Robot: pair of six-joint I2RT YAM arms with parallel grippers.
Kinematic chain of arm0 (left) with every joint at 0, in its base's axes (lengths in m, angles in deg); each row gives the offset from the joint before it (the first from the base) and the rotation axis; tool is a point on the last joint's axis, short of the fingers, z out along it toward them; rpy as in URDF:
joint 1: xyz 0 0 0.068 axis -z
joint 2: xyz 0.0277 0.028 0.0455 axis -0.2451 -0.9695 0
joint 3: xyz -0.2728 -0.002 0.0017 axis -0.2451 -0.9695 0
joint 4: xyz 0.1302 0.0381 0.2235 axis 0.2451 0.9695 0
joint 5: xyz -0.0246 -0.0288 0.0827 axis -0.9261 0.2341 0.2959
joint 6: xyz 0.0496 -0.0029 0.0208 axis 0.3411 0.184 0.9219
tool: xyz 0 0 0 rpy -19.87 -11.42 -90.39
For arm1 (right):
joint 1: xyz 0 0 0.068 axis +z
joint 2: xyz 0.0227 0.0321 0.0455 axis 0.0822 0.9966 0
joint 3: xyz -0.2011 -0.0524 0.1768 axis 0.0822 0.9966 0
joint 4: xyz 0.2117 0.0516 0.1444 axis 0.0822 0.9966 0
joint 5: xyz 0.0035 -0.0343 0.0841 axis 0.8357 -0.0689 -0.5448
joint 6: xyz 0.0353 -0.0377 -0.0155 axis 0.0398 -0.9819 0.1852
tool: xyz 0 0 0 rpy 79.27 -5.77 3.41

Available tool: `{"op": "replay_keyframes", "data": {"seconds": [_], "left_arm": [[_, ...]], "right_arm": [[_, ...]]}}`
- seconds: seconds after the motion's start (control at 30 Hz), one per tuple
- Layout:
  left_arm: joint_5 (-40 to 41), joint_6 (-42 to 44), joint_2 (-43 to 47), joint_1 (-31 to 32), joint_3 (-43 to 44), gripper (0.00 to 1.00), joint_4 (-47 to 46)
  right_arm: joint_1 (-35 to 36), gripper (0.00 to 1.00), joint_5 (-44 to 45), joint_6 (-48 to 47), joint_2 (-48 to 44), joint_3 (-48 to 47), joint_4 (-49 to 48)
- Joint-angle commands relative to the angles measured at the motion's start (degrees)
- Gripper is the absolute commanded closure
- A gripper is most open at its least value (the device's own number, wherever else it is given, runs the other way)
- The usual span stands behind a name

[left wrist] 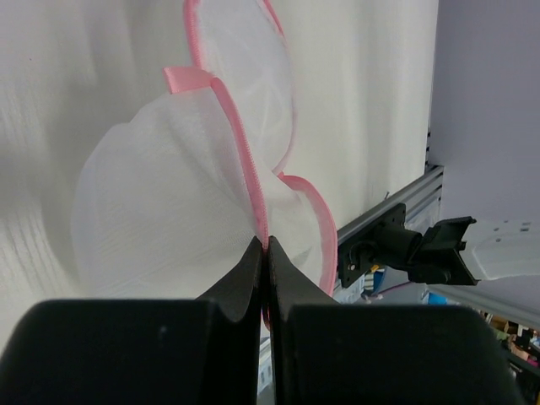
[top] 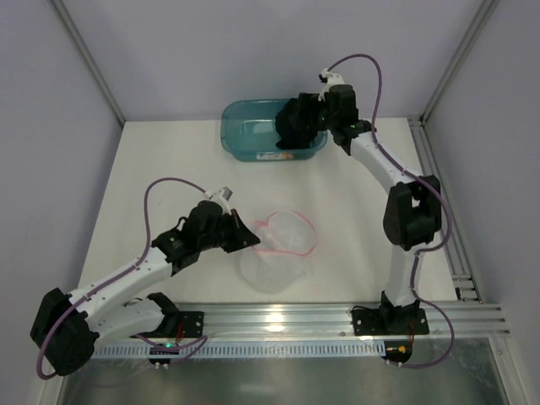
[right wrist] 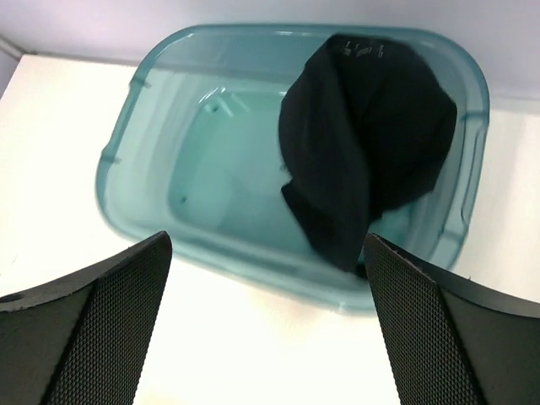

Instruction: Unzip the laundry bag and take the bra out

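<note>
The laundry bag [top: 283, 245], white mesh with a pink rim, hangs open from my left gripper in front of the left arm. My left gripper [top: 253, 239] is shut on its pink rim [left wrist: 253, 186], and the mesh [left wrist: 169, 211] spreads out beyond the fingertips [left wrist: 267, 245]. The bra [right wrist: 363, 143], a black fabric lump, is inside the right part of the teal tub [right wrist: 126, 143], free of any finger. Over the tub's near rim hangs my right gripper [right wrist: 266, 245], open wide with nothing between its fingers. Seen from the top, that gripper [top: 291, 135] is above the tub [top: 245, 126].
The tub stands at the table's far edge against the back wall. An aluminium rail [top: 337, 316] holding both arm bases runs along the near edge, and another rail [top: 439, 186] runs down the right side. Grey walls close off the left and right.
</note>
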Motion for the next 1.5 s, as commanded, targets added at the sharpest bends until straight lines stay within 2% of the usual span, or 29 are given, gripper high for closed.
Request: {"op": "replay_keyframes", "data": {"seconds": [0.0,0.03,0.17,0.3,0.47,0.5,0.53,0.6,0.8,0.87,1.1,1.33,1.47], "left_arm": [[0.9,0.3,1.7,-0.1,-0.7,1.00,-0.3],[1.0,0.5,1.5,-0.1,-0.6,1.00,-0.2],[2.0,2.0,1.1,-0.1,0.4,1.00,1.1],[5.5,4.6,0.2,-0.1,1.9,1.00,3.2],[8.2,7.4,-1.5,-0.1,3.7,1.00,5.7],[8.4,7.6,-1.9,-0.1,3.7,1.00,5.8],[9.1,8.5,-2.3,-0.2,3.6,1.00,5.9],[9.1,8.5,-2.5,-0.2,3.7,1.00,6.0],[8.6,7.7,-2.5,-0.3,3.5,1.00,5.7],[8.6,7.6,-2.1,-0.3,3.6,1.00,5.7],[8.5,7.3,-0.6,-0.3,4.0,1.00,6.5],[6.9,6.3,0.0,-0.3,3.6,1.00,5.5],[6.7,6.1,0.0,-0.2,3.6,1.00,5.1]], "right_arm": [[3.8,0.02,4.9,-0.4,-16.9,12.4,-7.8],[4.9,0.01,7.2,-0.9,-22.1,19.3,-9.5],[11.3,0.01,19.6,-0.3,-31.6,32.9,-6.9],[17.4,0.01,25.7,5.7,-39.1,46.2,-6.9],[19.7,0.01,25.7,12.4,-49.7,63.6,-8.8],[20.2,0.01,26.2,13.3,-54.0,66.0,-9.3],[21.4,0.01,25.0,17.4,-60.3,73.8,-9.7],[21.6,0.01,23.7,18.6,-64.1,76.9,-9.7],[22.3,0.03,16.2,31.9,-74.6,89.2,-13.7],[22.7,0.03,15.9,36.5,-75.4,91.2,-14.0],[24.1,0.04,17.4,41.1,-71.1,93.6,-13.5],[24.3,0.04,20.0,43.7,-61.3,94.4,-24.1],[24.2,0.07,18.5,45.4,-55.0,93.8,-29.8]]}}
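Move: From the right hand, open and just above the teal bin, the pink-edged laundry bag lies about 39 cm back, 8 cm to the left and some 21 cm lower. The bra lies in the bin, roughly 3 cm ahead, 3 cm left and 17 cm below; the bin's middle is about 2 cm ahead, 10 cm left and 18 cm down. The left hand holds the bag's rim, with the bag's middle level with it, about 5 cm right and 12 cm below. Swinging back from the bin towards the bag's right-hand edge, the right hand travels some 36 cm, first rising about 6 cm over the bin rim, then sinking to 18 cm below its start; it tips down and rolls left side up, fingers staying wide open. The left keeps its shut grip on the rim, easing about 2.5 cm left and 3 cm down, rolling some 10 degrees, then lifting slightly. ##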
